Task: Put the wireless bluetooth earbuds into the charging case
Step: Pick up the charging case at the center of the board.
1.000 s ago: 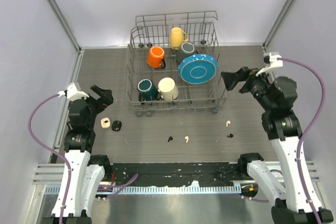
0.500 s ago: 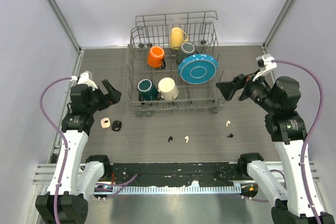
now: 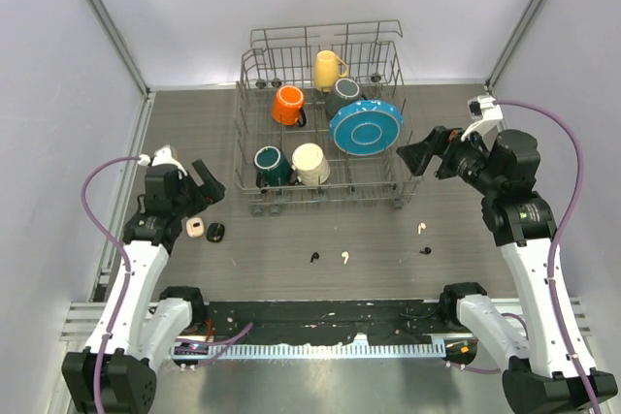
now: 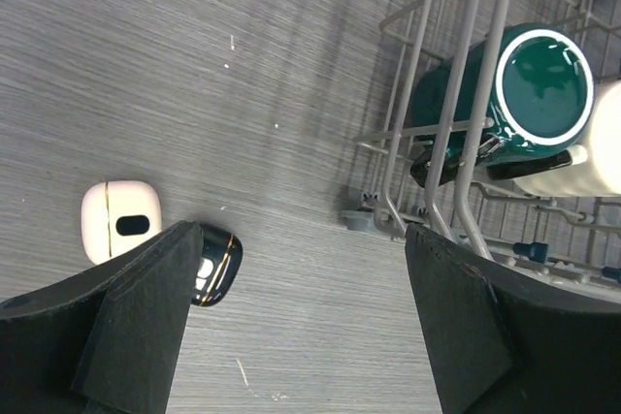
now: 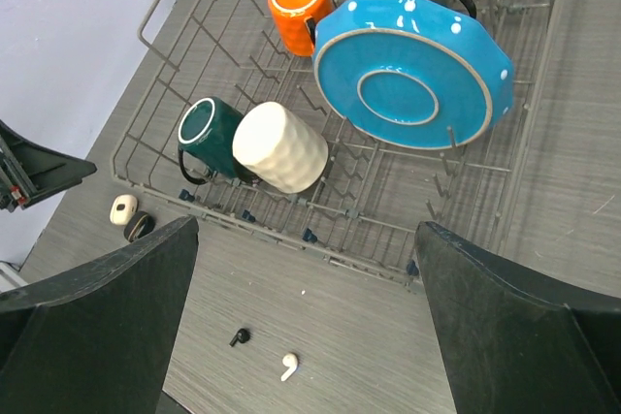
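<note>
Four earbuds lie on the grey table in front of the rack: a black earbud (image 3: pixel 312 258) beside a white earbud (image 3: pixel 344 259), and further right a white one (image 3: pixel 421 227) above a black one (image 3: pixel 425 250). The first pair shows as black earbud (image 5: pixel 239 336) and white earbud (image 5: pixel 288 366). A white charging case (image 3: pixel 195 228) (image 4: pixel 120 222) and a black charging case (image 3: pixel 215 231) (image 4: pixel 215 266) sit side by side at the left. My left gripper (image 3: pixel 204 186) (image 4: pixel 303 278) hovers open above and just behind them, empty. My right gripper (image 3: pixel 419 155) (image 5: pixel 306 269) is open and high up.
A wire dish rack (image 3: pixel 320 31) (image 5: pixel 155 21) fills the table's middle back, holding an orange mug (image 3: pixel 288 104), a yellow mug (image 3: pixel 328 70), a teal mug (image 3: pixel 272 164) (image 4: pixel 529 94), a cream mug (image 3: pixel 310 164) and a blue plate (image 3: pixel 366 125). Its corner is close to my left gripper.
The left arm has lowered and tipped its wrist down near the two cases, its jaws narrowing slightly. The right gripper has drifted a little to the left.
</note>
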You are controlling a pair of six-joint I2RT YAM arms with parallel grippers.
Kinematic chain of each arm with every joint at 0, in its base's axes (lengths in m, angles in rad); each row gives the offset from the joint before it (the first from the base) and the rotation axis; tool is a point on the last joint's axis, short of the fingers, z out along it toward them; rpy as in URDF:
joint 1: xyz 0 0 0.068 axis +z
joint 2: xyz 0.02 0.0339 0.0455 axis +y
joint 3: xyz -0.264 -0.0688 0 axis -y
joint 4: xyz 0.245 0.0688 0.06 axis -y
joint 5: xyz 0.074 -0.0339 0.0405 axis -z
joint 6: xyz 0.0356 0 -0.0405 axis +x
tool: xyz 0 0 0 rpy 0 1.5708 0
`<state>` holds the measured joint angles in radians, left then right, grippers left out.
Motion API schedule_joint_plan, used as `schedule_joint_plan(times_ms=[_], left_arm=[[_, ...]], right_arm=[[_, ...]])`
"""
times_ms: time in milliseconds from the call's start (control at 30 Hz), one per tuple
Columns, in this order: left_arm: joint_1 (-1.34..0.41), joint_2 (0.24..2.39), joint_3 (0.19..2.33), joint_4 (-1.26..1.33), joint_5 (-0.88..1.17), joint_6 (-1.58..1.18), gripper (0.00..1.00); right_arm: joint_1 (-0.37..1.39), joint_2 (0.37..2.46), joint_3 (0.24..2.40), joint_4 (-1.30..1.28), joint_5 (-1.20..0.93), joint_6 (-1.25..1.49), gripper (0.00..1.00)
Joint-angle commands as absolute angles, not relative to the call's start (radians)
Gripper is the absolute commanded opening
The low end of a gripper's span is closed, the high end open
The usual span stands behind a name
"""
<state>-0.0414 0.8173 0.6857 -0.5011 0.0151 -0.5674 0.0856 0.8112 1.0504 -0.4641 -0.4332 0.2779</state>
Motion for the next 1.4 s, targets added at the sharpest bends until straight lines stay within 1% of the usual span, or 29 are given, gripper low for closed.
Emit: schedule_joint_plan(times_ms=[0,100,233,400,700,1000,1100,1367], left_arm=[[-0.072,0.862,0.712,-0.508,-0.003,-0.546,0.88],[-0.104,0.920,0.732,-0.532,-0.057,-0.523,0.88],[-0.201,0.968,0.739,-0.552,-0.162,-0.517,0.88],[-0.273,1.058,0.761,-0.603,-0.287,-0.515,0.89],[-0.287,1.071,0.721,-0.604,-0.298,-0.532,0.89],[-0.285,0.967,0.635,-0.549,-0.268,-0.604,0.88],[-0.287,0.931,0.632,-0.560,-0.296,-0.603,0.89],[-0.285,0.923,0.638,-0.563,-0.302,-0.586,0.89]], right_arm=[[0.086,0.818,1.046,-0.420,-0.402,0.316,0.99],[0.087,0.819,1.034,-0.411,-0.402,0.325,0.99],[0.084,0.825,1.026,-0.403,-0.411,0.318,0.99],[0.087,0.831,1.029,-0.403,-0.413,0.296,0.99],[0.118,0.830,1.009,-0.400,-0.368,0.259,0.99],[0.137,0.834,0.997,-0.382,-0.353,0.250,0.99],[0.137,0.848,0.999,-0.376,-0.342,0.255,0.99],[0.137,0.859,1.028,-0.362,-0.333,0.259,0.99]])
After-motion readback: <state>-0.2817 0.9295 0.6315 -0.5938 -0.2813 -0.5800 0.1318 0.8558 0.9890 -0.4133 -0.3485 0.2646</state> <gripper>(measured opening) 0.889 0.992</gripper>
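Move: The black charging case lies almost underneath the left hand, roughly 11 cm below it, about 2 cm back and 2 cm to its left. The white case sits some 5 cm to the left of the black one and 1 cm farther out. The rack's near left corner is around 4 cm ahead of the hand and 9 cm to its right. From the right hand the black case is about 47 cm left, 2 cm back and 28 cm below. Towards the black case, still untouched, the left hand sinks about 6.5 cm, swinging nearly 2 cm right and partly returning, then easing some 3 cm back. Its wrist tips the fingers down by roughly 15 degrees and lifts the left side about as much; the fingers stay open. The right hand drifts down 3 cm and slightly forward, open and empty. ##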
